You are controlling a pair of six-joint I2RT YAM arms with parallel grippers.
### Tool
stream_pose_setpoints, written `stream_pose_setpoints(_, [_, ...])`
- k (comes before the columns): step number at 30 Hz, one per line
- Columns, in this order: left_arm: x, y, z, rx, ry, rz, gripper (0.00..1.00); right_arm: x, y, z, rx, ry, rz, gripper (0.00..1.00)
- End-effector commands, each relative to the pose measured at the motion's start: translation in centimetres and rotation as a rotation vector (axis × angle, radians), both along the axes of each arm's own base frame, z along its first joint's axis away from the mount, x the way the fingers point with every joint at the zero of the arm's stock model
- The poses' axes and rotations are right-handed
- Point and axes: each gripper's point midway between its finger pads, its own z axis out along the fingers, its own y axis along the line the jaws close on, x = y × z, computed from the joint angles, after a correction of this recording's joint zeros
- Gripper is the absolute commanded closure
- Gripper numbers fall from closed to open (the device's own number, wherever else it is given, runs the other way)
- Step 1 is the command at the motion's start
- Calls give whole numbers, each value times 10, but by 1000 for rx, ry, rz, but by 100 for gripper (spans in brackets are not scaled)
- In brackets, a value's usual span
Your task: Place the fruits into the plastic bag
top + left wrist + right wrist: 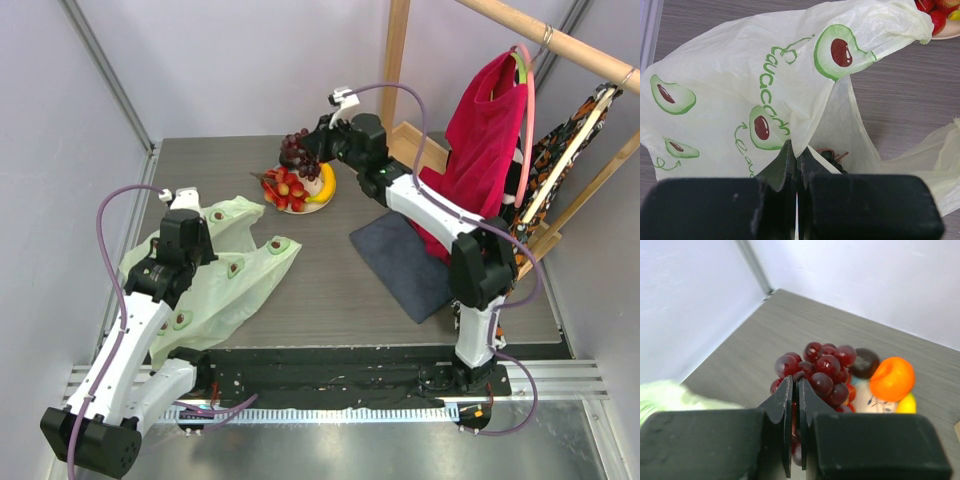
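The plastic bag (235, 275) lies crumpled on the table's left, pale green with avocado prints. My left gripper (200, 222) is shut on an edge of the bag (740, 85) at its mouth, fingertips (796, 150) pinching the film. A dark item with a reddish stem (832, 155) shows through the bag's open mouth. My right gripper (312, 148) is shut on the dark purple grape bunch (825, 370), held well above the plate (318, 207). The plate carries strawberries (285, 187), a banana (327, 183), an orange (892, 377) and a dark round fruit (865, 362).
A dark grey cloth (405, 265) lies on the table right of centre. A red cloth (480, 130) and a patterned fabric (560, 150) hang from a wooden rack (560, 45) at the back right. White walls close in the table's left and back.
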Motion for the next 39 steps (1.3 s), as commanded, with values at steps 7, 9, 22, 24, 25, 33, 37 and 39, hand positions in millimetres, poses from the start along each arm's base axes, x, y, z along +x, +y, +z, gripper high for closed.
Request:
stream_pose_setpoints(7, [6,-4,10,-21,-52,-22,100,-121,1,80,94,-144,380,99])
stream_pose_setpoints(9, [5,-4,10,-21,-53,-22,100,-133,3,74,99,-121,433,99])
stream_pose_setpoints(22, [5,-6,15,-32,-78,-33,100,-201,62,37,121,21,801,99])
stream_pose_setpoints(24, [5,-6,15,-33,-76,-34,100,-210,73,38,121,35,864,99])
stream_pose_setpoints(25, [5,-7,15,-35,-76,-37,100,-209,79,27,113,71,884,99])
stream_pose_setpoints(33, [4,-8,17,-40,-85,-44,100,-191,103,-17,37,135,865,99])
stream_pose_setpoints(37, [4,-10,16,-44,-86,-52,100,-173,101,-39,7,172,800,99])
stream_pose_setpoints(39, [4,-11,16,-47,-83,-59,100,-164,99,-39,8,171,771,99])
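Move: The right hand already holds the dark red grapes; the bag's open mouth, where they are going, lies roughly 17 cm back, 19 cm to its left and 13 cm lower. The strawberries on the plate are about 2 cm ahead, 7 cm left and 18 cm below this hand, the banana some 4 cm ahead, 2 cm right and 19 cm below. From the left hand, closed on the bag's rim, the mouth is about 3 cm ahead, 8 cm right and 5 cm lower. Keeping its grip on the grapes, the right hand draws back some 20 cm away from the plate, rising about 5 cm at first, then swings about 10 cm left and sinks roughly 12 cm from its highest point towards the bag's mouth. On the way the wrist turns counter-clockwise by about 50 degrees and tips down some 15, so that the fingers aim left at the opening, while the left hand stays almost in place and keeps its pinch on the rim. ##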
